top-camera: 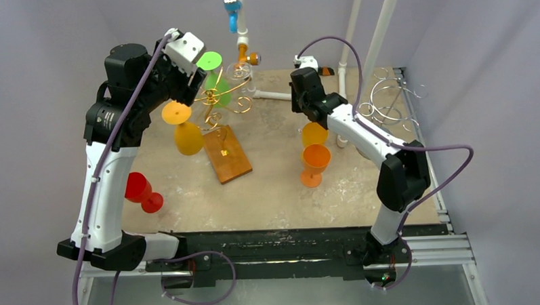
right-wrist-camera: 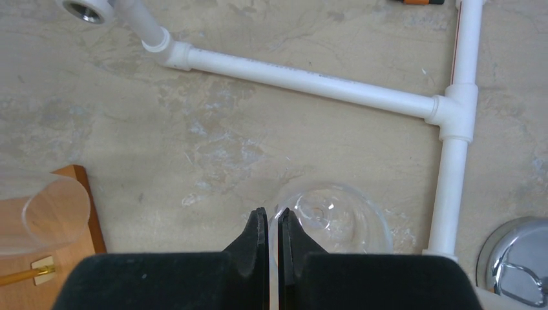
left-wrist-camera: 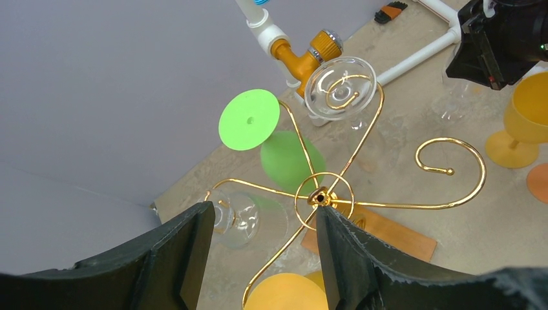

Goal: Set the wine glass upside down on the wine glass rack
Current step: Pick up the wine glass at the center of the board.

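A clear wine glass (right-wrist-camera: 336,219) stands upright on the table, seen from above in the right wrist view. My right gripper (right-wrist-camera: 272,216) is shut on its rim, one finger inside the bowl and one outside. The gold wire wine glass rack (left-wrist-camera: 321,196) stands on a wooden base (top-camera: 227,154). A green glass (left-wrist-camera: 249,119), a yellow glass (top-camera: 187,137) and clear glasses (left-wrist-camera: 339,87) hang upside down from its arms. My left gripper (left-wrist-camera: 262,210) hovers open above the rack's centre ring, holding nothing.
A yellow glass (top-camera: 314,132) and an orange glass (top-camera: 315,161) stand upright by the right arm. A red glass (top-camera: 141,191) stands upright near the left. White pipe framing (right-wrist-camera: 310,77) runs behind the clear glass. A silver wire rack (top-camera: 387,101) sits far right.
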You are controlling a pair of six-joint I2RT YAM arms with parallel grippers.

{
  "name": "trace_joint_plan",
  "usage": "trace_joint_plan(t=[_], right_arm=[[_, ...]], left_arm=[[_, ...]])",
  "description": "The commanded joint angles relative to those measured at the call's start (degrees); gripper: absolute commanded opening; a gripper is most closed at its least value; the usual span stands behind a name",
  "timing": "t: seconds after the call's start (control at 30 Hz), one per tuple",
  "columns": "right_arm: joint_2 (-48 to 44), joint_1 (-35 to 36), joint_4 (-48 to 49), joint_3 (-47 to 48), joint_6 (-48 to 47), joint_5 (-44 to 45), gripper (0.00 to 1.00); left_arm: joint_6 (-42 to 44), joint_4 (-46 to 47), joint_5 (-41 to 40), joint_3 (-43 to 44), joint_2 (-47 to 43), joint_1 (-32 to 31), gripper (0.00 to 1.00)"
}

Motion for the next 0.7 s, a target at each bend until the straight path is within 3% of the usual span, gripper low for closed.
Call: trace_joint_plan(t=[0.0, 0.3, 0.67], right_arm=[[-4.3, 0.4, 1.3, 5.1, -0.9, 0.0, 0.0], [-10.3, 6.2, 2.4, 3.6, -1.7, 6.3, 0.0], [-18.4, 15.5, 0.4, 5.9, -2.4, 14.2, 0.0]], left_arm=[[-2.5, 0.0, -0.2, 0.7, -1.0, -0.3, 0.63], [-3.1, -0.8, 2.1, 0.0, -1.1, -0.3, 0.63], [-4.6, -2.1, 10.7, -2.6, -1.5, -0.3, 0.64]])
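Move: Over the table's centre the right hand already pinches the clear wine glass by its rim; the rack's top hub lies about 21 cm to its left, 8 cm back and 14 cm higher. A second clear glass hangs some 14 cm left, level ahead, 5 cm above. The yellow goblet stands 11 cm back, 5 cm right, 14 cm below. From the open left hand, the held glass is about 12 cm ahead, 30 cm right, 33 cm down. Raising the clear wine glass by its pinched rim, the right hand climbs about 13 cm, picking up speed, then also draws back 8 cm and 5 cm left towards the rack, its fingers tipping up some 15 degrees and staying shut. The left hand, still open and empty, eases a couple of centimetres down and to the right. ##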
